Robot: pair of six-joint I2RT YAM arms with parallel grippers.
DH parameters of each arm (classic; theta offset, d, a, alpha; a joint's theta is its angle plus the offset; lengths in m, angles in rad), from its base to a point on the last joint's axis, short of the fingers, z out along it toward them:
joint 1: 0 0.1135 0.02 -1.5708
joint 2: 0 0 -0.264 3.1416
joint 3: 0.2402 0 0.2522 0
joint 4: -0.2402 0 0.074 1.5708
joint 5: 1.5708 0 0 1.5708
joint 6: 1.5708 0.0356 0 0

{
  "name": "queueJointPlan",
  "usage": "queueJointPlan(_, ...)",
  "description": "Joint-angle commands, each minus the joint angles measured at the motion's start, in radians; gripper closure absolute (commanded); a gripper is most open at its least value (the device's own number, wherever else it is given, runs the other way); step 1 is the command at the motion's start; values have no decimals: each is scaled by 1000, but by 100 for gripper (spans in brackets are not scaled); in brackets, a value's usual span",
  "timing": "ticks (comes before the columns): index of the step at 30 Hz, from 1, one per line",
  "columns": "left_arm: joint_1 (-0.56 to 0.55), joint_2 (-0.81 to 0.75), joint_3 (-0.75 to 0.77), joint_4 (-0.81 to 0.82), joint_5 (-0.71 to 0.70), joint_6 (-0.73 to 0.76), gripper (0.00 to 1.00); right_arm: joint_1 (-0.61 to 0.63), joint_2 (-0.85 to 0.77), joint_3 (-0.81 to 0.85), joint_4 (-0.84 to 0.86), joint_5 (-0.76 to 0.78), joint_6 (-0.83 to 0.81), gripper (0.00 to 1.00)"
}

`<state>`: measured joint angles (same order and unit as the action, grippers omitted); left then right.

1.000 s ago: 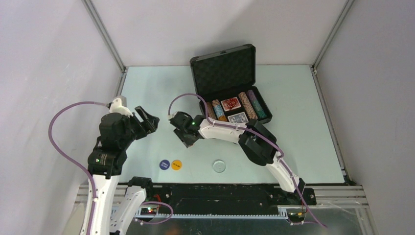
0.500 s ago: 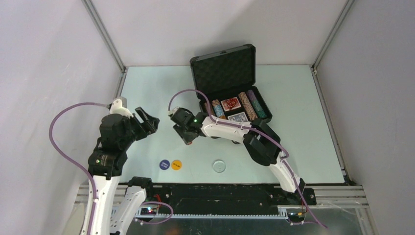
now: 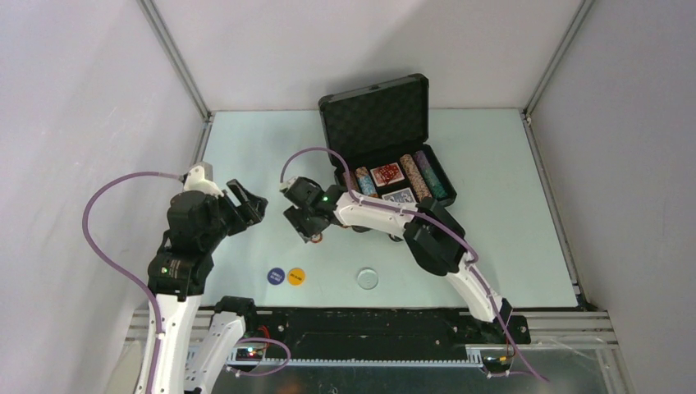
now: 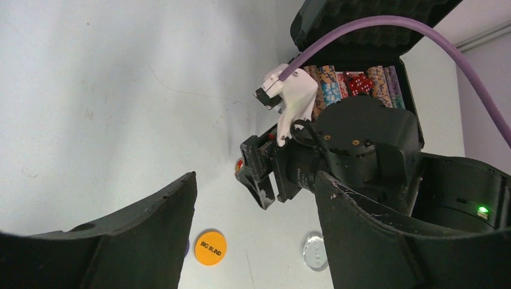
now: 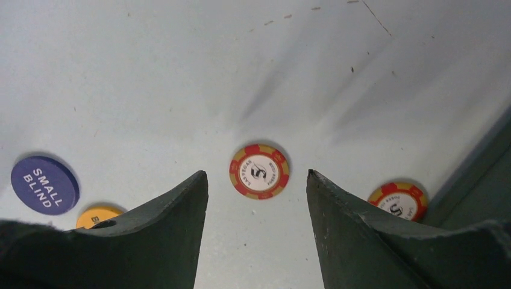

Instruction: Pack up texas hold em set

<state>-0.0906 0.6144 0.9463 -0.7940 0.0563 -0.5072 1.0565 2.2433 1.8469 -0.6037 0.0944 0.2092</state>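
The black case (image 3: 379, 115) stands open at the back, with rows of striped chips (image 3: 416, 177) and two card decks (image 3: 387, 174) in its tray. My right gripper (image 3: 309, 228) hangs low over the table to the left of the case. It is open, and a red-and-yellow chip (image 5: 259, 171) lies flat just ahead of its fingertips (image 5: 200, 180). A second such chip (image 5: 398, 201) lies to the right, half hidden behind the right finger. My left gripper (image 3: 249, 205) hovers open and empty further left.
A blue "small blind" button (image 3: 277, 276), an orange "big blind" button (image 3: 296, 276) and a clear round button (image 3: 368, 279) lie near the front edge. A purple cable (image 4: 385, 27) arches over the right wrist. Walls enclose the table on three sides.
My right gripper has moved slightly up and left and opened its jaws; a chip now lies free on the surface. The left arm has not moved.
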Motion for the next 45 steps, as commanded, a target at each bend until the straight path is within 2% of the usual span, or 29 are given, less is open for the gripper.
queueJointPlan(1, 7, -9, 0, 20, 7, -1, 23, 0, 52, 62, -19, -18, 8, 35)
queueJointPlan(12, 8, -3, 0, 21, 10, -1, 23, 0, 79, 27, -51, 6, 13, 33)
queueJointPlan(19, 8, -2, 4, 21, 12, -2, 23, 1, 80, 27, -74, -2, 12, 42)
queueJointPlan(29, 8, -2, 4, 20, 13, 0, 23, 19, 122, 43, -108, 26, -2, 44)
queueJointPlan(45, 8, -1, 1, 20, 11, 1, 23, 29, 141, 41, -114, 26, 6, 58)
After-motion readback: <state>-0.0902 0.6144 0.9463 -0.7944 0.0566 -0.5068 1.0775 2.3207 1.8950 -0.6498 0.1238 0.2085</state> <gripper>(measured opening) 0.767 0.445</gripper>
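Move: The red five chip lies almost straight under the right gripper, about 3 cm below and 1 cm back, framed by the open fingers. A second red chip is some 8 cm to the hand's right and 3 cm ahead; the big blind button is about 11 cm back and 5 cm left, with the small blind 5 cm farther left. From the left hand, the red five chip is roughly 7 cm ahead, 11 cm right and 24 cm below. Drop the right gripper quickly, about 2.5 cm straight down over the red five chip, so the fingertips straddle it at the table. Then stay low, letting the hand ease back barely 1 cm, and close the part-open fingers by roughly a third until both tips meet the chip's opposite edges and pinch it. ##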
